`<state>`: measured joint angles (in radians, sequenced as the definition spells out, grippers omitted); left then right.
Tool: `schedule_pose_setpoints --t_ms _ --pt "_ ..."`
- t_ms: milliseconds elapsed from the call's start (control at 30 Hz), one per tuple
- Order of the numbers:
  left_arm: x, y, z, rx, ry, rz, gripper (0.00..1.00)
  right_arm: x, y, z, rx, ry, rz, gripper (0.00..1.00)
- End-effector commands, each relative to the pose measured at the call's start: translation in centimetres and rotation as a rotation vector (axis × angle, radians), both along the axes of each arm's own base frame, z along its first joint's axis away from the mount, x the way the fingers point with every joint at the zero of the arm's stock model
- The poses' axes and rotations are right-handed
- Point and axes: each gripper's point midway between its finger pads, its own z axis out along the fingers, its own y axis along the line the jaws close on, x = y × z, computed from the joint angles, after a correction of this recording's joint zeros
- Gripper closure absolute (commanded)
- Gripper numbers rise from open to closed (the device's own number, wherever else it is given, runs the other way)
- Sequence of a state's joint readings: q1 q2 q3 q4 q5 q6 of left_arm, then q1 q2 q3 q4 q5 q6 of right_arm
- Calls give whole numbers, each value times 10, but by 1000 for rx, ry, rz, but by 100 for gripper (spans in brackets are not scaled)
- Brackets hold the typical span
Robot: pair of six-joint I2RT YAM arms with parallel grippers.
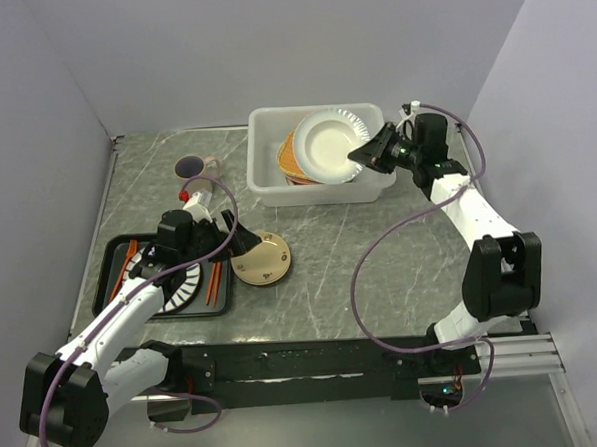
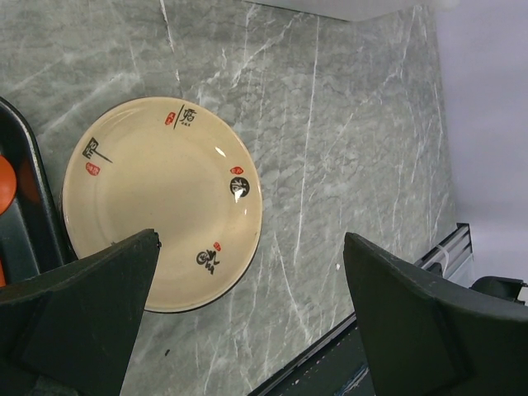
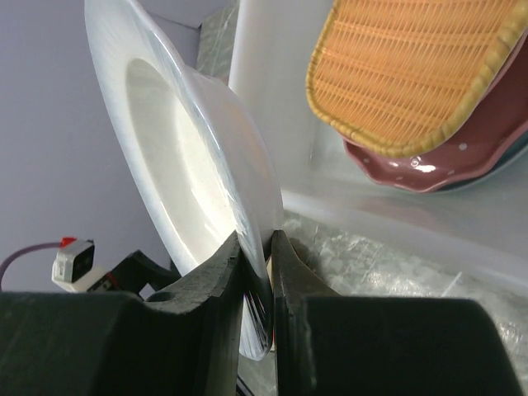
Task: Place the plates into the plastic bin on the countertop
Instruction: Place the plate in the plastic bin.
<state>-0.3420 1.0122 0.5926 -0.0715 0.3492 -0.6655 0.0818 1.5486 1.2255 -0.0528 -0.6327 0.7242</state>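
Note:
A plain white plate (image 1: pixel 329 142) (image 3: pixel 194 177) hangs tilted over the white plastic bin (image 1: pixel 268 175), and my right gripper (image 1: pixel 363 154) (image 3: pixel 257 247) is shut on its rim. Inside the bin lie an orange squarish plate (image 1: pixel 288 156) (image 3: pixel 412 74) and a dark red plate (image 3: pixel 429 165) under it. A small tan plate (image 1: pixel 261 257) (image 2: pixel 161 202) with black and red marks lies on the countertop (image 1: pixel 379 229). My left gripper (image 1: pixel 229 239) (image 2: pixel 252 247) hovers above the tan plate's left edge, open and holding nothing. Another plate (image 1: pixel 182 287) with dark stripes lies on the black tray, mostly hidden by the left arm.
A black tray (image 1: pixel 118 255) at the left holds orange utensils (image 1: pixel 215 283). A dark-filled mug (image 1: pixel 188 167) stands at the back left, with a small red object (image 1: pixel 185 195) near it. The table's front rail (image 2: pixel 396 297) runs along the near edge.

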Motion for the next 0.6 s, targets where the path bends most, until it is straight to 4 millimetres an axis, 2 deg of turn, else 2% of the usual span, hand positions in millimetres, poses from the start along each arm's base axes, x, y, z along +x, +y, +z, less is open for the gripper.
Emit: schedule_pose_setpoints --t_ms 0,33,100,133,200,233,567 --pt "7 -1 18 -1 -70 -3 1 23 8 49 51 -142 13 100" --pt "7 0 17 0 -70 -2 1 26 9 53 54 -149 13 100" --pt "7 -1 18 0 -72 -2 1 32 12 47 50 -134 16 100" --pt "7 0 17 1 -69 -2 1 36 14 53 46 -145 15 100" --pt "7 0 17 1 -71 -3 1 42 18 46 35 -127 19 100" --pt "7 0 17 2 -70 -1 1 46 20 52 35 -139 17 100" --pt "7 0 16 7 -70 1 1 76 35 42 47 -114 31 100"
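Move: Above the bin's front wall, the right hand holds the white plate by its rim. The bin's middle is about 13 cm ahead, 8 cm left and 19 cm below; the orange basket on the stack is about 11 cm ahead, 8 left and 18 below. The small beige plate lies roughly 15 cm back, 25 left and 24 below. From the idle left hand, the bin's middle is some 30 cm ahead, 22 right and 9 below. Carrying the white plate farther in over the bin, the right hand goes forward about 6 cm, increasingly easing left as well, some 2.5 cm in all, and sinks only about a centimetre. The closed fingers keep their pinch on the plate's right rim, with the wrist almost unturned. ##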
